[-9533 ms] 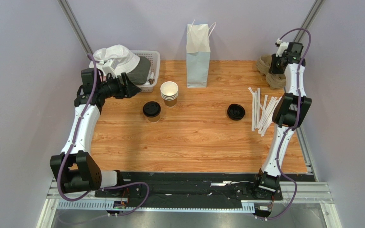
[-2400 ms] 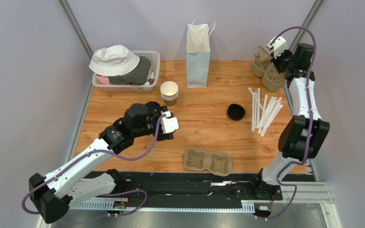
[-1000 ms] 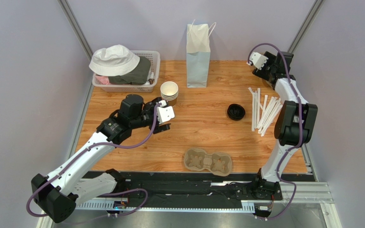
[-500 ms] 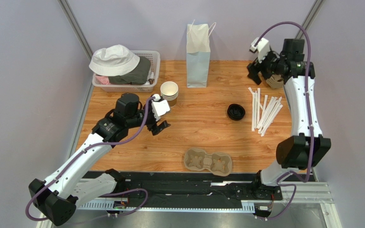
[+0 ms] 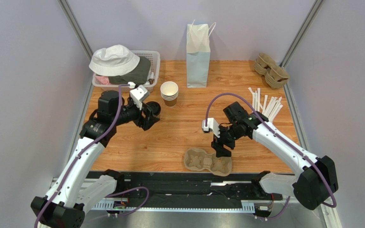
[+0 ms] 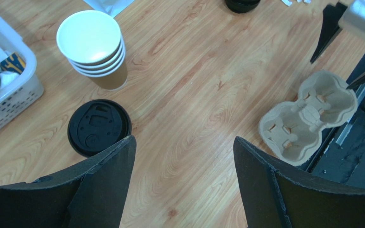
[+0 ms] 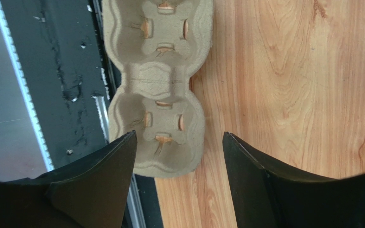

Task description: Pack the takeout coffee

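Note:
The takeout coffee [image 6: 98, 126], a paper cup under a round black lid, stands upright on the wood table, just in front of the stack of lidless cups [image 6: 92, 46]. My left gripper [image 6: 183, 140] hovers open above the table. Its left finger is beside the coffee's lid and bare wood shows between the fingers. In the top view the left gripper [image 5: 147, 118] partly covers the coffee [image 5: 155, 109]. My right gripper [image 7: 179, 134] is open and empty above the near end of a two-cup pulp carrier [image 7: 156, 90], which lies at the table's front edge [image 5: 208, 161].
A white paper bag [image 5: 198, 47] stands at the back centre. A basket [image 5: 155, 59] with a white hat sits back left. Straws [image 5: 264, 102] lie right, stacked pulp carriers [image 5: 271, 70] back right. A loose black lid [image 6: 241, 4] lies mid-table. A black rail [image 7: 65, 71] borders the front.
The right arm has swung from the back right corner down to the carrier at the front edge. The left gripper has drawn back left beside the coffee. Both are open.

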Tool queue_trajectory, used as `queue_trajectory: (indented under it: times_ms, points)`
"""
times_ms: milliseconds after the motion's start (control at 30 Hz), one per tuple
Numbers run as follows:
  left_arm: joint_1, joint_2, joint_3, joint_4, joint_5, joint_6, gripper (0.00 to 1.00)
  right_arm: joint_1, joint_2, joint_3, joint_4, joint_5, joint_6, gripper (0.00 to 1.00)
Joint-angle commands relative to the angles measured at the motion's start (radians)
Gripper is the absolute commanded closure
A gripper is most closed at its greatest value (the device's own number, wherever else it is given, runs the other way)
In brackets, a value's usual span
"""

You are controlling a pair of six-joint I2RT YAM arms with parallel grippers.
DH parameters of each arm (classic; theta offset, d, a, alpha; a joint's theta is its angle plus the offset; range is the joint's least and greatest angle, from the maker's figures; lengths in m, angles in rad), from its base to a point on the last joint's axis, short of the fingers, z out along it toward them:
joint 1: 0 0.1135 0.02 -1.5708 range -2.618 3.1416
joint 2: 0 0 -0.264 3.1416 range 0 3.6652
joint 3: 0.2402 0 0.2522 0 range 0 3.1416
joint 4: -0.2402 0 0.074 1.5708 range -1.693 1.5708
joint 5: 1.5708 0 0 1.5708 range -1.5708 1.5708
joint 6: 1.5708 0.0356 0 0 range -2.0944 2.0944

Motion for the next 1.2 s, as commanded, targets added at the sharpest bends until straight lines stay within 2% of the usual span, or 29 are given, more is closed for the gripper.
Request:
queue_trajectory:
  times_ms: [0, 167, 300, 400, 500, 533, 567, 733, 967, 1133, 1167]
  points:
    - [0.056, -0.043, 0.017, -0.04, 0.035, -0.06, 0.17, 0.035, 0.015, -0.072, 0.182, 0.054, -0.001, 0.3]
    - [0.084, -0.083, 0.0, -0.06, 0.026, -0.075, 0.17, 0.072, 0.089, -0.089, 0.193, 0.073, -0.055, 0.34]
    - [0.11, -0.116, -0.018, -0.076, 0.011, -0.078, 0.17, 0.089, 0.146, -0.14, 0.268, 0.123, -0.069, 0.36]
    - [0.13, -0.141, -0.02, -0.098, 0.008, -0.078, 0.17, 0.095, 0.178, -0.137, 0.294, 0.131, -0.087, 0.43]
    - [0.156, -0.164, -0.018, -0.119, 0.006, -0.078, 0.17, 0.102, 0.183, -0.121, 0.274, 0.111, -0.102, 0.56]
    - [0.166, -0.17, -0.017, -0.124, 0.006, -0.08, 0.17, 0.113, 0.17, -0.105, 0.265, 0.102, -0.102, 0.65]
    - [0.174, -0.173, -0.015, -0.126, 0.005, -0.085, 0.17, 0.119, 0.166, -0.088, 0.262, 0.091, -0.096, 0.69]
    - [0.212, -0.19, 0.005, -0.124, -0.011, -0.126, 0.18, 0.184, 0.199, 0.059, 0.266, -0.002, 0.025, 0.98]
    - [0.303, -0.164, 0.046, -0.078, -0.02, -0.201, 0.19, 0.265, 0.379, 0.251, 0.348, -0.071, 0.152, 1.0]
    - [0.344, -0.117, 0.092, -0.041, -0.034, -0.238, 0.19, 0.354, 0.598, 0.455, 0.417, -0.102, 0.262, 1.0]
    - [0.352, -0.112, 0.103, -0.04, -0.04, -0.241, 0.19, 0.36, 0.633, 0.493, 0.426, -0.091, 0.325, 1.0]
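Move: The cup carrier lies with its middle about 4 cm back, 4 cm left and 9 cm below the open right hand. The lidded coffee stands some 18 cm ahead and 28 cm left of that hand, the black lids roughly 21 cm ahead and 9 cm right, both some 8 cm lower than it. From the left hand, the carrier is about 13 cm back, 24 cm right and 22 cm down. Right hand sinks 8 cm, pinches the carrier's outer rim, lifts, swings 16 cm left; left hand withdraws left. ##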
